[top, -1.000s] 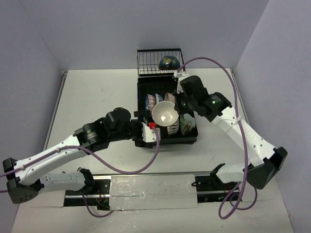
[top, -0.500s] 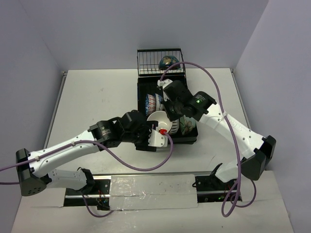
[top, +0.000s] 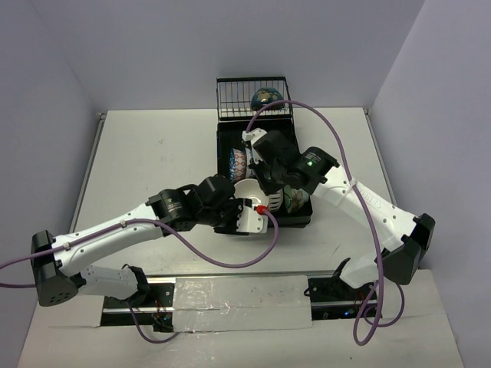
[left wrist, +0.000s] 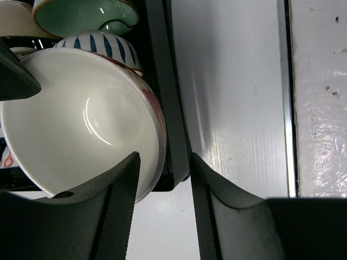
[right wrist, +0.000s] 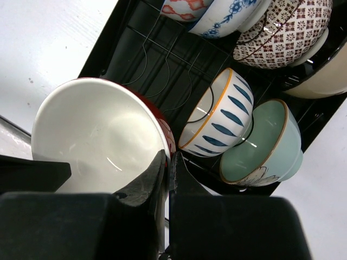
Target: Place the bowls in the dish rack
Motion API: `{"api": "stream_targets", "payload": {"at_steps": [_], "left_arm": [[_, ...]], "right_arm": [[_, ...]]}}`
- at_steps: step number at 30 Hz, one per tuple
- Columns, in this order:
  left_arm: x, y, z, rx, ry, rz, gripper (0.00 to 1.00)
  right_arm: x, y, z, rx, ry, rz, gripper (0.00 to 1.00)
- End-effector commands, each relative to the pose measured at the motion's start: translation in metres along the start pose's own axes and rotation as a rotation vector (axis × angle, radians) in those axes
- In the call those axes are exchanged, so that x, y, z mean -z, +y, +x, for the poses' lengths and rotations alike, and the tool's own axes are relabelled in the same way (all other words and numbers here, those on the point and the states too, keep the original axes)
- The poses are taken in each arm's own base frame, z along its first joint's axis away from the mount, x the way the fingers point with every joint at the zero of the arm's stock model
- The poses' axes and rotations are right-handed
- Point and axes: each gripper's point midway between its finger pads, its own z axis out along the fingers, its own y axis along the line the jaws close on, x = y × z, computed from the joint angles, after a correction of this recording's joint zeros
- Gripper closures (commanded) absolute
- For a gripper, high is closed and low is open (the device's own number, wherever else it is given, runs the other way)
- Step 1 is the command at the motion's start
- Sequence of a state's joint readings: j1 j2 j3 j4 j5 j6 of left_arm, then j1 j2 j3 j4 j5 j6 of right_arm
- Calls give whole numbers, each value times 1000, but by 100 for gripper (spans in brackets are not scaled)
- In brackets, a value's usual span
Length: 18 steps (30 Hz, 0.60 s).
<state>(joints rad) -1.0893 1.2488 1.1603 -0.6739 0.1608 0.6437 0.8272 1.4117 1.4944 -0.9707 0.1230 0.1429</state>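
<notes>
My right gripper (right wrist: 168,157) is shut on the rim of a bowl, white inside and red outside (right wrist: 97,135), held tilted over the near left corner of the black dish rack (top: 301,218). My left gripper (left wrist: 164,160) is open, one finger inside that bowl (left wrist: 81,119) and the other outside, so the bowl's rim and the rack's corner (left wrist: 171,135) lie between the jaws. Racked beside it stand a blue-striped bowl (right wrist: 217,116) and a pale green bowl (right wrist: 265,143). From above, both grippers meet at the white bowl (top: 247,190).
Further bowls stand on edge deeper in the rack: a brown-patterned one (right wrist: 284,27), a blue-flowered one (right wrist: 227,16) and a cream one (right wrist: 320,81). A dark blue bowl (top: 266,97) sits in the wire basket (top: 238,96) at the rack's far end. Purple cables loop over both arms.
The right arm has carried the white bowl down and left to the rack's near corner. The left arm has moved down to meet it, and its jaws have narrowed around the rim.
</notes>
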Motion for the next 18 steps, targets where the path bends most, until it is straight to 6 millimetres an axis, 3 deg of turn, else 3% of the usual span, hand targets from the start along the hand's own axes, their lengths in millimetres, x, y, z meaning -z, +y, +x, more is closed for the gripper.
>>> {"api": "stream_targets", "payload": {"at_steps": [1,11,18], "left_arm": [[0,3,-10,-15,-16,9,53],[-4,4,-7,-17,-6,3,60],[-5,2,-7,-23,-8,13,87]], "right_arm": [[17,8,-30,1,-111,-39,100],[17,11,-30,9,-117,-53,100],[17,11,-32,13,-124,-58,100]]}}
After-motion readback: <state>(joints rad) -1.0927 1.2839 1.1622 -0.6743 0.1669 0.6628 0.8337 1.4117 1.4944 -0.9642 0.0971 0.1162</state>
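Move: The white bowl, held mouth-up above the rack by the right fingers at its rim, has its middle about 5 cm ahead of the left hand and 3 cm to its right; its near rim stands between the half-open left fingers. The striped bowl sits some 10 cm ahead, 11 cm right and 6 cm lower. From the right hand the white bowl's middle lies about 6 cm left and 2 cm back; the striped bowl 4 cm ahead, 2 cm right, with the green bowl 7 cm farther right. The left fingers close from about half open to nearly shut and pinch the near rim of the white bowl, one finger inside and one outside, after the left hand first sinks about 1 cm around the rim. The right hand stays practically in place and keeps its shut grip on the rim. ##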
